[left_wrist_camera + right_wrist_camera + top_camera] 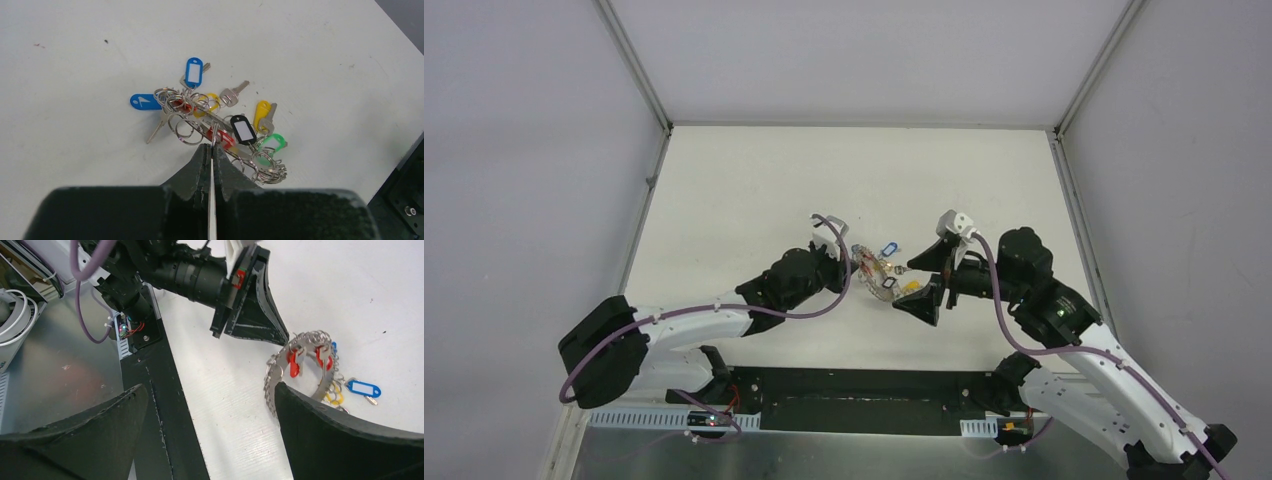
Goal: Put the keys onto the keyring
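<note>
My left gripper [212,148] is shut on the rim of the keyring [276,371], a large grey ring fringed with small split rings, and holds it up on edge. Two red-tagged keys [294,365] hang on the ring. In the left wrist view the keyring [214,136] shows edge-on, amid keys with blue [194,72], yellow [261,114], green [272,142] and black [243,129] tags. A blue-tagged key [364,388] lies on the table beyond the ring. My right gripper [207,395] is open and holds nothing, its right fingertip [281,390] just in front of the ring. In the top view both grippers, left [856,262] and right [929,282], flank the keyring [876,272].
The white table [754,190] is walled by grey panels on three sides. A black base strip [854,385] and a metal plate [60,375] run along the near edge, with cables and the arm bases there.
</note>
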Robot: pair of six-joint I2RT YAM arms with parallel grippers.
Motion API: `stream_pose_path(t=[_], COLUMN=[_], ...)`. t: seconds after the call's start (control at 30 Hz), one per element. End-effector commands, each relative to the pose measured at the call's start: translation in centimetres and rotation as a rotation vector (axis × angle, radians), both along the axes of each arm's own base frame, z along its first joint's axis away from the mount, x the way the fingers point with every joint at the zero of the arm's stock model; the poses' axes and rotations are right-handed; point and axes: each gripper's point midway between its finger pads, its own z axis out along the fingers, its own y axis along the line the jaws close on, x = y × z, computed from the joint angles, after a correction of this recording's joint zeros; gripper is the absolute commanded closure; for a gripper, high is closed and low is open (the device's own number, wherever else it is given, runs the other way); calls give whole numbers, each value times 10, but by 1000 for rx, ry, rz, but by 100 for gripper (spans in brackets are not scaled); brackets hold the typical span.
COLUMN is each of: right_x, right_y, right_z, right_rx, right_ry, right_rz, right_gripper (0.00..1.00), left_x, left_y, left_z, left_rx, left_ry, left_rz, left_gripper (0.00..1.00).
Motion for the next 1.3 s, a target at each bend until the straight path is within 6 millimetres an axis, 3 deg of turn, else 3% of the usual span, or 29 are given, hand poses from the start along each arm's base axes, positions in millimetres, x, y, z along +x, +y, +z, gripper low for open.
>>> stream_pose_path(t=[0.0, 0.07, 0.17, 0.23, 0.27, 0.53, 0.77, 0.9, 1.1, 1.27], right_x=[5, 7, 10, 12, 14, 37, 64, 86, 126, 164], right_y=[6, 7, 9, 9, 9, 6, -11, -37, -96, -142], right_z=[3, 1, 0, -2, -3, -20, -50, -76, -109, -112], right_rx=[23, 18, 15, 10, 8, -21, -58, -76, -114, -171], right_ry=[19, 39, 58, 72, 80, 182, 281, 358, 388, 240], right_rz=[-14, -20, -30, -41, -48, -139, -281, -450, -786, -1013], right_gripper=[1, 1, 1, 1, 1, 1, 1, 1, 1, 1], left_x=[8, 7, 4, 0, -2, -9, 13, 25, 31, 39], left_y=[25, 32, 38, 42, 43, 42, 80, 114, 160, 191], left_z=[14, 15, 21, 25, 28, 54, 46, 35, 30, 27], left_rx=[-26, -18, -1, 11, 17, 0, -36, -29, -1, 139], left_ry=[7, 14, 25, 37, 40, 52, 145, 174, 133, 52], left_rz=[137, 160, 163, 160, 152, 22, 65, 164, 282, 372], left_gripper=[96, 72, 21, 5, 1, 1, 1, 1, 1, 1])
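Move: The left hand still pinches the raised edge of the tilted keyring; its middle is level fore and aft, about 5 cm to this hand's right and 4 cm lower. On the table, some 9 cm below this hand, the nearer blue tag lies about 9 cm ahead and 8 cm right, the yellow tag level and 13 cm right. From the open, empty right hand the keyring's middle is roughly 11 cm ahead, 6 cm left and 16 cm below. Leftward, the left hand backs off from the keyring, opening wide early to let go of its edge, then draws clear: some 17 cm in all, rising and edging forward a little, turning slightly counter-clockwise. The right hand, wide open throughout, sinks while going forward and swings right, over 10 cm each way, turning about 45 degrees clockwise. ##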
